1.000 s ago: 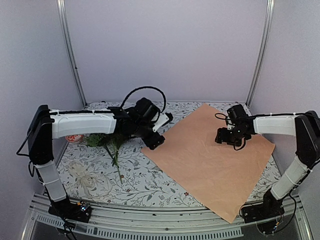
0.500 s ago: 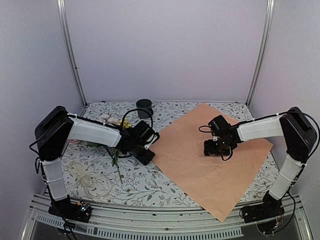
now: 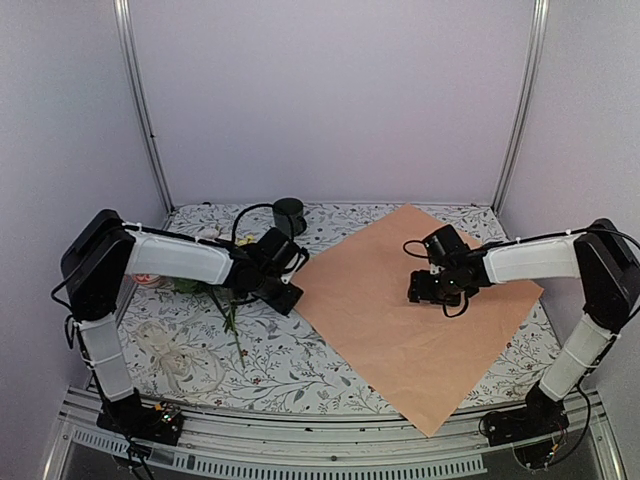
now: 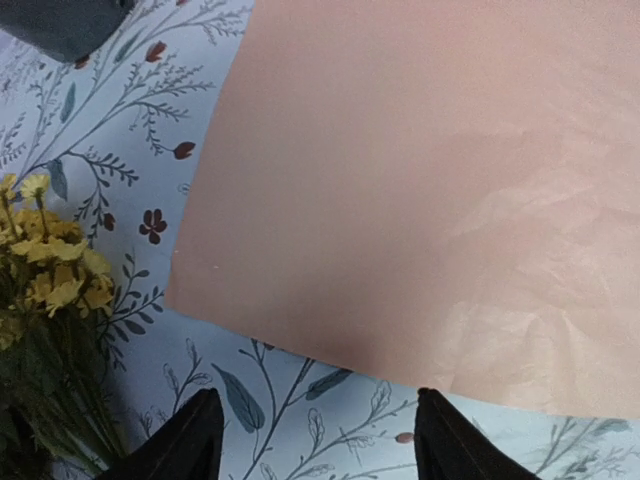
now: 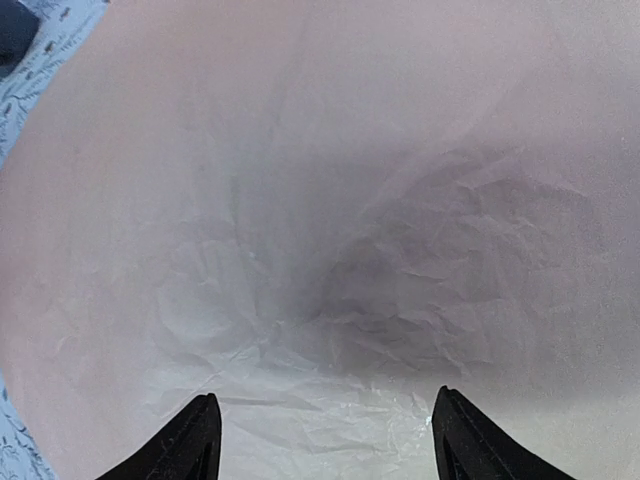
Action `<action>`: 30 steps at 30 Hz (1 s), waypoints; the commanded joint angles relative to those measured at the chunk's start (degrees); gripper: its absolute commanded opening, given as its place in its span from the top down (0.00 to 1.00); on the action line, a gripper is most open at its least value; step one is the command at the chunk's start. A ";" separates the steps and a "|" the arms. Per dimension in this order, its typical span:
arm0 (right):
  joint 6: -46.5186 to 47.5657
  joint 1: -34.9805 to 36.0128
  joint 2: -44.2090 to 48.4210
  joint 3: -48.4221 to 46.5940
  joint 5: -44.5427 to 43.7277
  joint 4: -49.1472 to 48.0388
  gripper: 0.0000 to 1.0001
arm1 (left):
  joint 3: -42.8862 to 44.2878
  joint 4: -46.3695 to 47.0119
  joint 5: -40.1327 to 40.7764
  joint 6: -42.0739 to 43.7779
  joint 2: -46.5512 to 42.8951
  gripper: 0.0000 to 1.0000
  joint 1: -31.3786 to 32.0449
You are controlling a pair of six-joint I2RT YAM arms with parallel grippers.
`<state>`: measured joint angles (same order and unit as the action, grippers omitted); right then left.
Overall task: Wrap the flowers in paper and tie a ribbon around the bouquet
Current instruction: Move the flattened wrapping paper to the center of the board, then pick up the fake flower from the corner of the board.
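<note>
The peach paper lies flat on the floral tablecloth, right of centre. The flowers lie left of it, partly under my left arm, and their yellow blossoms show in the left wrist view. A cream ribbon sits in a loose heap near the front left. My left gripper is open and low over the cloth, just short of the paper's left edge, nothing between its fingertips. My right gripper hangs open over the crinkled paper, empty. No wrapped bouquet is in view.
A dark mug stands at the back, behind the left gripper, and its base shows in the left wrist view. A small red-and-white object lies by the left wall. Upright frame posts and walls close in the table.
Both grippers have come leftward and nearer. The paper has slid a little to the left. The left jaws have narrowed slightly, and the mug is now uncovered.
</note>
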<state>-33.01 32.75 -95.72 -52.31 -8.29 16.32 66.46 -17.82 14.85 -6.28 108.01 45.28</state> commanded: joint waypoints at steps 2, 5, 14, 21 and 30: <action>1.10 0.38 11.26 1.56 0.60 -0.23 0.26 | -0.47 -8.54 -1.98 -9.21 -10.47 0.52 -4.43; 1.67 0.40 16.40 3.49 1.09 0.12 0.26 | -5.17 -9.95 -5.16 -18.49 -15.47 0.71 -9.28; 2.11 0.40 24.18 9.08 3.58 -1.60 0.27 | -21.61 -1.05 -6.40 -30.30 -27.74 0.73 -18.47; 4.41 0.39 23.43 9.16 2.08 -1.99 0.26 | -23.37 4.93 -7.58 -33.54 -24.17 0.79 -23.36; 5.36 0.38 19.38 7.86 2.03 -2.51 0.25 | -23.92 6.87 -6.32 -33.58 -18.82 0.79 -24.56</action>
<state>-28.73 32.88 -74.89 -43.11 -5.50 14.96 43.31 -13.56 8.43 -39.29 86.39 21.65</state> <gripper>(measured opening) 0.747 0.204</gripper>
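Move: The flower stems lie about 14 cm to the left hand's left and 2 cm ahead, nearly at table height, some 2 cm below its fingers. The yellow blooms are about 13 cm ahead and 10 cm left of that hand; the paper's left corner is about 9 cm ahead, 4 cm left. The paper's middle lies about 3 cm ahead and 1 cm left of the right hand, 3 cm below it. Already clear of the paper, the left hand arcs left about 18 cm towards the flower stems, rising some 7 cm and sinking again while it turns nearly 50 degrees counter-clockwise and its fingers close most of the way; contact with the stems can't be seen. The right hand lifts about 9 cm off the paper, eases back 3 cm, then sinks slightly, fingers open. ##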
